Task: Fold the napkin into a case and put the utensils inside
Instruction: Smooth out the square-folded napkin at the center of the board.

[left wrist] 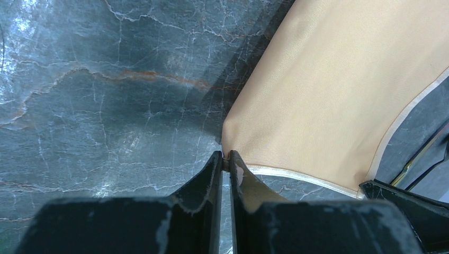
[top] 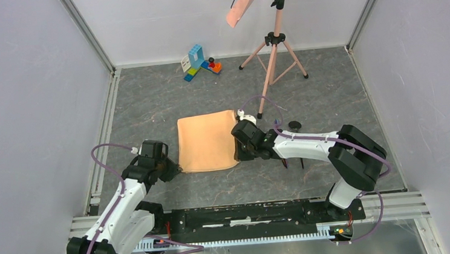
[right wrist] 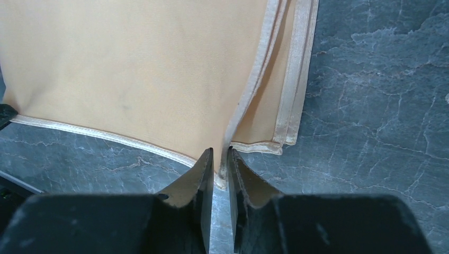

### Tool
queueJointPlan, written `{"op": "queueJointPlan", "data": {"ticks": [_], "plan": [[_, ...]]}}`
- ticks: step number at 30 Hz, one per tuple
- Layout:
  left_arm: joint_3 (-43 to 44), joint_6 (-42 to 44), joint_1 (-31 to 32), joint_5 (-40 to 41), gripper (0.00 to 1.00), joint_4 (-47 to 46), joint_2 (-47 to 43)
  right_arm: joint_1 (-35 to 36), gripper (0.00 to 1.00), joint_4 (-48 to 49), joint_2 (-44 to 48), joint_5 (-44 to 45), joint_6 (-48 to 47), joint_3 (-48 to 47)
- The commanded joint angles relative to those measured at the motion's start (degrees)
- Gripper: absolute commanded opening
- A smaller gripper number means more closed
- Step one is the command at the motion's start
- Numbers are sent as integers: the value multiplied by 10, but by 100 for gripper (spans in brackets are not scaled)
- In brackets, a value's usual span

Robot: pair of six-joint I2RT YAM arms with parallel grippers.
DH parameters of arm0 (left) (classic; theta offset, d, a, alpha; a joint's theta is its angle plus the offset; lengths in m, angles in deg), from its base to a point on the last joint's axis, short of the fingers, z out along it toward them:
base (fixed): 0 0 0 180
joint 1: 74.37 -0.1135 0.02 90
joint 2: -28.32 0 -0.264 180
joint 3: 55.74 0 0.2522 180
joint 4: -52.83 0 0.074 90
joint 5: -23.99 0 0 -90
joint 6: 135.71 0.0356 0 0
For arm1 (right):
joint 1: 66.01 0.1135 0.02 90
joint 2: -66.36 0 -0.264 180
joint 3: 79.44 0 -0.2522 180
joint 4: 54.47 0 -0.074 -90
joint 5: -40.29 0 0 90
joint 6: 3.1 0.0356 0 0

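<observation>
The peach-tan napkin (top: 207, 142) lies folded in layers on the dark marble table. My left gripper (top: 176, 167) is at its near-left corner, and in the left wrist view it (left wrist: 226, 156) is shut on the tip of that corner of the napkin (left wrist: 339, 90). My right gripper (top: 238, 155) is at the near-right corner. In the right wrist view it (right wrist: 220, 153) is opening at the hemmed corner of the top layer of the napkin (right wrist: 137, 74), raised off the lower layers (right wrist: 290, 100). A black utensil's round end (top: 295, 124) shows behind the right arm, which hides the utensil's middle.
A pink tripod (top: 274, 50) carrying a salmon strip (top: 249, 1) stands at the back right, one leg close behind the napkin. Toy bricks (top: 200, 62) sit at the back wall. White walls close in both sides, and a metal rail (top: 247, 213) runs along the near edge.
</observation>
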Motion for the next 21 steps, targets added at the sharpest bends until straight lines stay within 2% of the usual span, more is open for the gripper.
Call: {"op": "queueJointPlan", "data": {"ticks": [1, 4, 21], "plan": [[19, 26, -3, 4, 15, -14, 1, -3, 29, 8, 19, -7, -4, -6], [16, 24, -3, 4, 15, -21, 3, -4, 33, 13, 22, -8, -7, 3], [16, 24, -3, 4, 15, -25, 12, -11, 34, 64, 15, -54, 19, 56]]}}
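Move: The right gripper has the square-folded napkin's near-right corner between its fingertips, just above the board; the napkin's middle lies roughly 9 cm ahead, 10 cm to its left and 3 cm below. The colourful utensil is about 15 cm to that hand's right and 5 cm farther out, the black spoon some 22 cm right and 4 cm farther out. The left gripper holds the near-left corner; from it, the near-right corner is about 20 cm to the right, level with it fore and aft. Open the right gripper's fingers modestly to let go of the napkin's near-right corner, then ease that hand down about 1.5 cm and back about 1 cm, keeping the parted tips astride the corner and tilting them only slightly. Hold the left gripper all but still, still pinching the near-left corner. ##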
